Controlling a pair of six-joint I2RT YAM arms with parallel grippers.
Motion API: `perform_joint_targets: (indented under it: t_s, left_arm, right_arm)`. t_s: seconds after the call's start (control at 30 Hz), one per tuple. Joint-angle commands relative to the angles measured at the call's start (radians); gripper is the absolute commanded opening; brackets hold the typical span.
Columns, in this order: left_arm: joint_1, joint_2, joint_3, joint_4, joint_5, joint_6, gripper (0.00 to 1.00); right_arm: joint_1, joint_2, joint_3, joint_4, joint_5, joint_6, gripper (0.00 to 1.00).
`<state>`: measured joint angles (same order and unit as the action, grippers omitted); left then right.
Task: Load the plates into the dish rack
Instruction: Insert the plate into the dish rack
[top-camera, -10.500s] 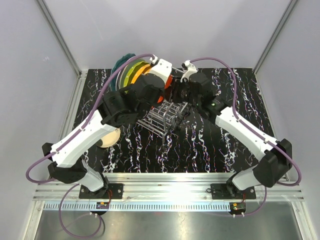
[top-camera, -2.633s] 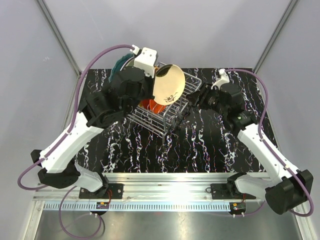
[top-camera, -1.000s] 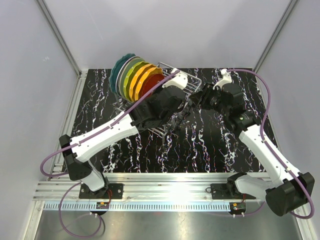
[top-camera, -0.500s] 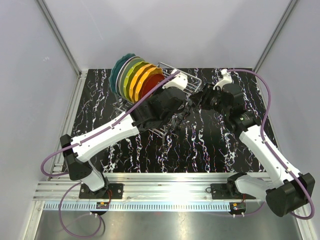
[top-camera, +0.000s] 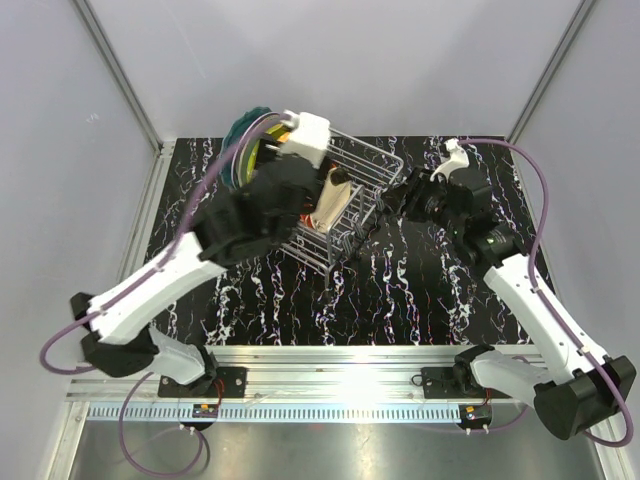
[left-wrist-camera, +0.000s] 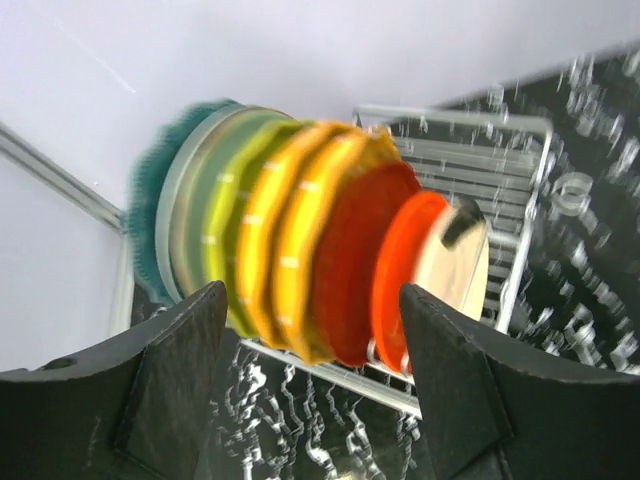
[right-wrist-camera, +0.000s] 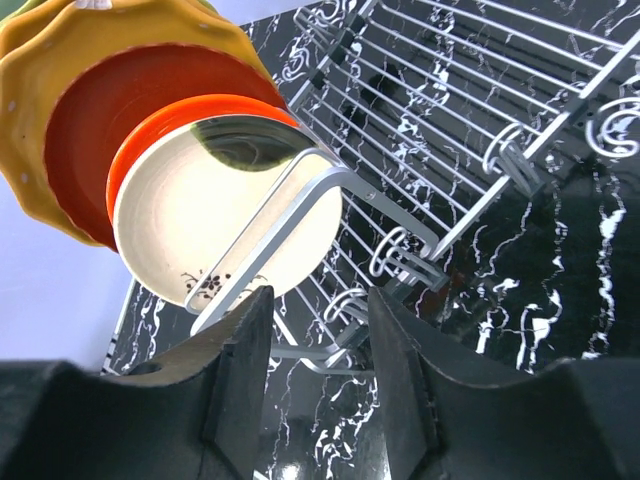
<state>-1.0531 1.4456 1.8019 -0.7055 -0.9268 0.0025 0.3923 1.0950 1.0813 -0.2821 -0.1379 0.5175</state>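
Observation:
The plates stand on edge in a row in the dish rack (top-camera: 378, 168): teal (left-wrist-camera: 150, 220), green, yellow-orange (left-wrist-camera: 285, 250), red (left-wrist-camera: 350, 265) and red-orange. The cream plate (right-wrist-camera: 210, 225) is the last of the row, leaning in its slot (top-camera: 330, 205). In the left wrist view, which is blurred, my left gripper (left-wrist-camera: 310, 300) is open and empty, above and apart from the row. My right gripper (right-wrist-camera: 322, 300) is open at the rack's near right corner (top-camera: 388, 205). A bent rack wire (right-wrist-camera: 335, 345) lies beyond its fingertips, with nothing between them.
The rack sits on a black marbled mat (top-camera: 420, 290), with pale walls close behind and at both sides. The rack's right half (right-wrist-camera: 480, 100) holds only bare wires. My left arm (top-camera: 250, 215) arches over the rack's left front.
My left gripper has opened, let go of the cream plate and risen up from the rack. The cream plate now stands in its slot. My right gripper's jaws have widened a little.

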Motion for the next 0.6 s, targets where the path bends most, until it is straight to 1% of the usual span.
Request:
perform_joint_targets:
  t_s: [0.0,0.03,0.1,0.13,0.2,0.23,0.27,0.33,0.37,0.4,0.43,0.47,0.5,0.57]
  left_arm:
    - [0.085,-0.132,0.028,0.028,0.084,-0.106,0.73]
    - [0.153,-0.148,0.027,0.017,0.139,-0.127,0.73]
    - [0.229,-0.177,0.025,-0.011,0.209,-0.168,0.73]
    - [0.290,-0.203,0.022,-0.017,0.253,-0.189,0.73]
    - [0.311,-0.224,0.017,-0.044,0.229,-0.188,0.74]
    - [0.315,-0.253,0.007,-0.051,0.201,-0.179,0.74]
    - [0.315,-0.273,-0.034,-0.054,0.192,-0.179,0.74]
    - [0.324,-0.374,-0.117,-0.025,0.183,-0.186,0.75]
    - [0.326,-0.414,-0.212,-0.012,0.180,-0.191,0.75]
    - [0.327,-0.492,-0.261,0.010,0.175,-0.205,0.75]
    - [0.329,-0.529,-0.307,0.021,0.168,-0.211,0.75]
    - [0.331,-0.568,-0.390,0.026,0.164,-0.217,0.75]
    - [0.331,-0.635,-0.427,0.035,0.157,-0.229,0.75]
    - [0.331,-0.700,-0.527,0.037,0.138,-0.243,0.76]
  right_arm:
    - [-0.006,-0.047,0.068,-0.041,0.052,-0.040,0.53]
    - [-0.006,-0.053,0.072,-0.051,0.058,-0.048,0.54]
    - [-0.007,-0.064,0.083,-0.086,0.087,-0.057,0.56]
    - [-0.006,-0.072,0.088,-0.100,0.099,-0.068,0.61]
    - [-0.007,-0.079,0.111,-0.147,0.132,-0.079,0.66]
    - [-0.006,-0.083,0.121,-0.164,0.156,-0.089,0.71]
    - [-0.007,-0.093,0.140,-0.198,0.181,-0.091,0.74]
    - [-0.007,-0.119,0.154,-0.222,0.207,-0.103,0.78]
    - [-0.007,-0.130,0.163,-0.244,0.233,-0.108,0.79]
    - [-0.007,-0.138,0.166,-0.255,0.244,-0.114,0.80]
    - [-0.009,-0.158,0.170,-0.262,0.254,-0.119,0.82]
    - [-0.007,-0.164,0.178,-0.284,0.270,-0.122,0.83]
    - [-0.009,-0.170,0.183,-0.296,0.274,-0.129,0.84]
    - [-0.009,-0.179,0.198,-0.345,0.299,-0.131,0.87]
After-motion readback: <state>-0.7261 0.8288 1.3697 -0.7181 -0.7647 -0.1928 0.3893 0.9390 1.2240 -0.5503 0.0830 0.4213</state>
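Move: The cream plate, already loose in the dish rack, stands about 12 cm below the left hand, some 6 cm to its right and 5 cm farther out. The orange plate stands about 3 cm left of the cream one and 1 cm farther out; the dark red plate about 5 cm left of the cream one and 3 cm farther out. From the right hand, the cream plate lies roughly 12 cm left, 3 cm ahead and 3 cm lower. The cream plate is left standing in the rack as the left hand, fingers already wide, sweeps away some 18 cm to the left, first rising about 6 cm, then drawing back and sinking to about its starting height, rolling left side down about 20 degrees. The right hand backs off from the rack's right end, rightward and up, then also back, opening wider and turning slightly clockwise. ##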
